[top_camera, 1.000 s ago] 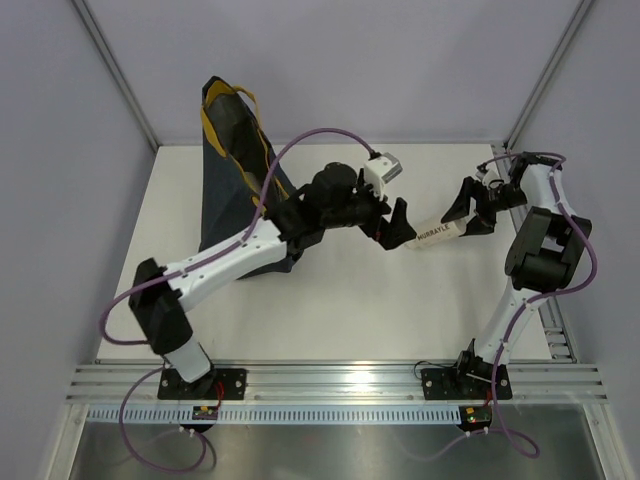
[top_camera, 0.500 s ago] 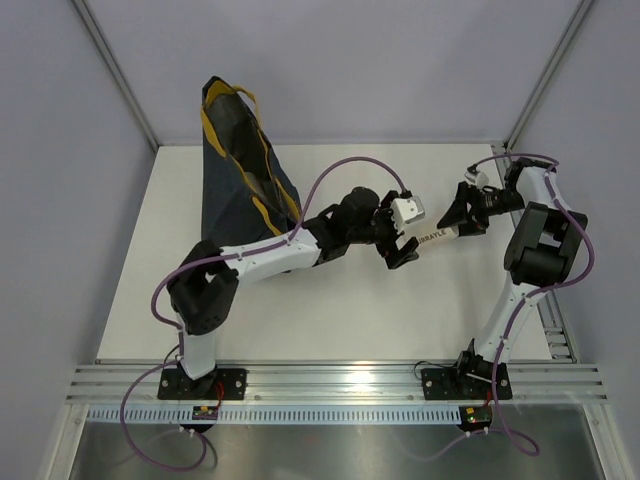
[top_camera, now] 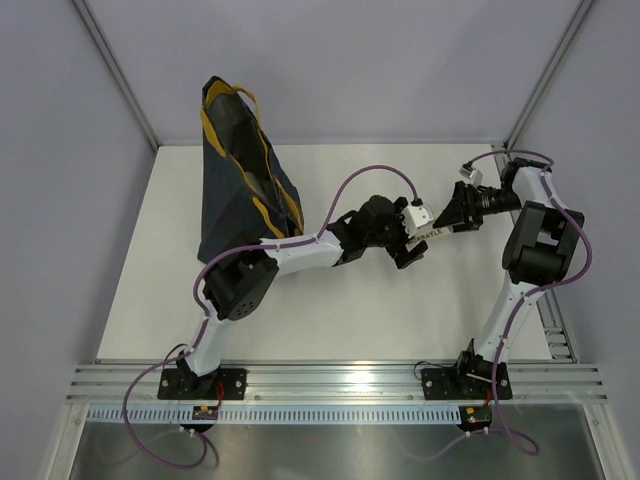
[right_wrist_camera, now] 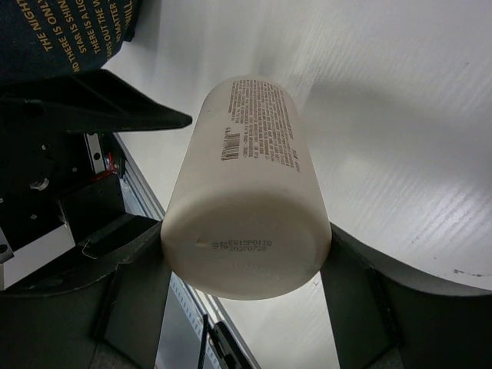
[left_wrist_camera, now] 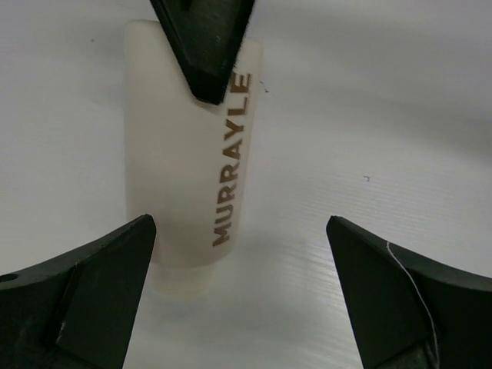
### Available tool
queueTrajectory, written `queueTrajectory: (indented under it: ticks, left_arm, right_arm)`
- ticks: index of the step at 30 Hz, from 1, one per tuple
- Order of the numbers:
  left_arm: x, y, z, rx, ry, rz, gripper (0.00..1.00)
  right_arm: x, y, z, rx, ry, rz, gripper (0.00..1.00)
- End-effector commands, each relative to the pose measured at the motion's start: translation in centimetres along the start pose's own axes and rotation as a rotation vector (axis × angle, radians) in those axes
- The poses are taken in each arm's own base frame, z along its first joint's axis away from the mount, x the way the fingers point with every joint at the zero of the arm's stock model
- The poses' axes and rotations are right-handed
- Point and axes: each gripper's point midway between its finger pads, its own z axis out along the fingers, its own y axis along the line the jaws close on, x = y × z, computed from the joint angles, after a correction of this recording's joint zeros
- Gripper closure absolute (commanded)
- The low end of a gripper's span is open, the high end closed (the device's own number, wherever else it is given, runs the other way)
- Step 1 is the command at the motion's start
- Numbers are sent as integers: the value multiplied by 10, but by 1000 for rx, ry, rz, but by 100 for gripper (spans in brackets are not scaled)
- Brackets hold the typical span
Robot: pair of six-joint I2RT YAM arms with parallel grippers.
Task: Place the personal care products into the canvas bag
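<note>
One personal care product shows: a cream tube [top_camera: 428, 236] lettered MURRAYLE [left_wrist_camera: 192, 177]. My right gripper [top_camera: 452, 220] is shut on its broad rounded end [right_wrist_camera: 246, 231], a finger on each side. My left gripper [top_camera: 411, 250] is open at the tube's other end. In the left wrist view the cap end lies between the left gripper's [left_wrist_camera: 240, 223] wide-spread fingertips, close to the left one and touching neither. A right finger [left_wrist_camera: 204, 46] presses the tube's far end. The canvas bag [top_camera: 235, 170], navy with mustard handles, stands upright at the back left, well away from both grippers.
The white table [top_camera: 330, 310] is walled by grey panels at the back and sides. A metal rail [top_camera: 340, 385] with both arm bases runs along the near edge. The bag's printed side [right_wrist_camera: 61, 31] shows in the right wrist view, behind the left gripper's dark finger [right_wrist_camera: 100, 108].
My left arm has stretched right, away from the bag, bringing its open gripper around the tube's free end. My right gripper has kept its hold and shifted slightly to the left.
</note>
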Motion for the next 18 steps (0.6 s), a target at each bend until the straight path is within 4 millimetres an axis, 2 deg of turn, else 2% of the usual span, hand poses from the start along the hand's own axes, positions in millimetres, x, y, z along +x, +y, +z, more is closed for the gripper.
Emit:
queueTrajectory:
  ticks: [1,7,11,15,18]
  left_arm:
    - [-56,34,4,-161,-159,60,1]
    - [-36,39,17,-182,-126,26,1]
    - [-17,28,20,-136,-90,14,1]
    - [-12,18,17,-99,-65,32,1]
    - [-8,28,16,-157,-33,5,2]
  right_arm:
    - [21,80,-5,-180,63,150,100]
    - [24,104,0,-219,85,99,100]
    - [22,117,0,-230,79,61,100]
    - [18,126,1,-250,68,51,100]
    - [19,141,2,-265,66,20,100]
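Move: The white bottle is held near its base in the right gripper, its middle about 5 cm to the left of that hand, 1 cm back and 3 cm below. From the open left gripper, the bottle's middle lies some 5 cm to the right, 3 cm ahead and 4 cm below. The left gripper itself is roughly 10 cm left of the right hand and 4 cm back. The canvas bag stands about 42 cm to the left of the left hand and 8 cm ahead. Carry the white bottle, still gripped near its base, about 5 cm left with the right hand into the left gripper's gap, lifting some 2 cm towards the end and turning slightly counter-clockwise. Meanwhile bring the wide-open left gripper about 3 cm forward over the bottle, then sink it a little so its fingers straddle the bottle; don't close yet. ##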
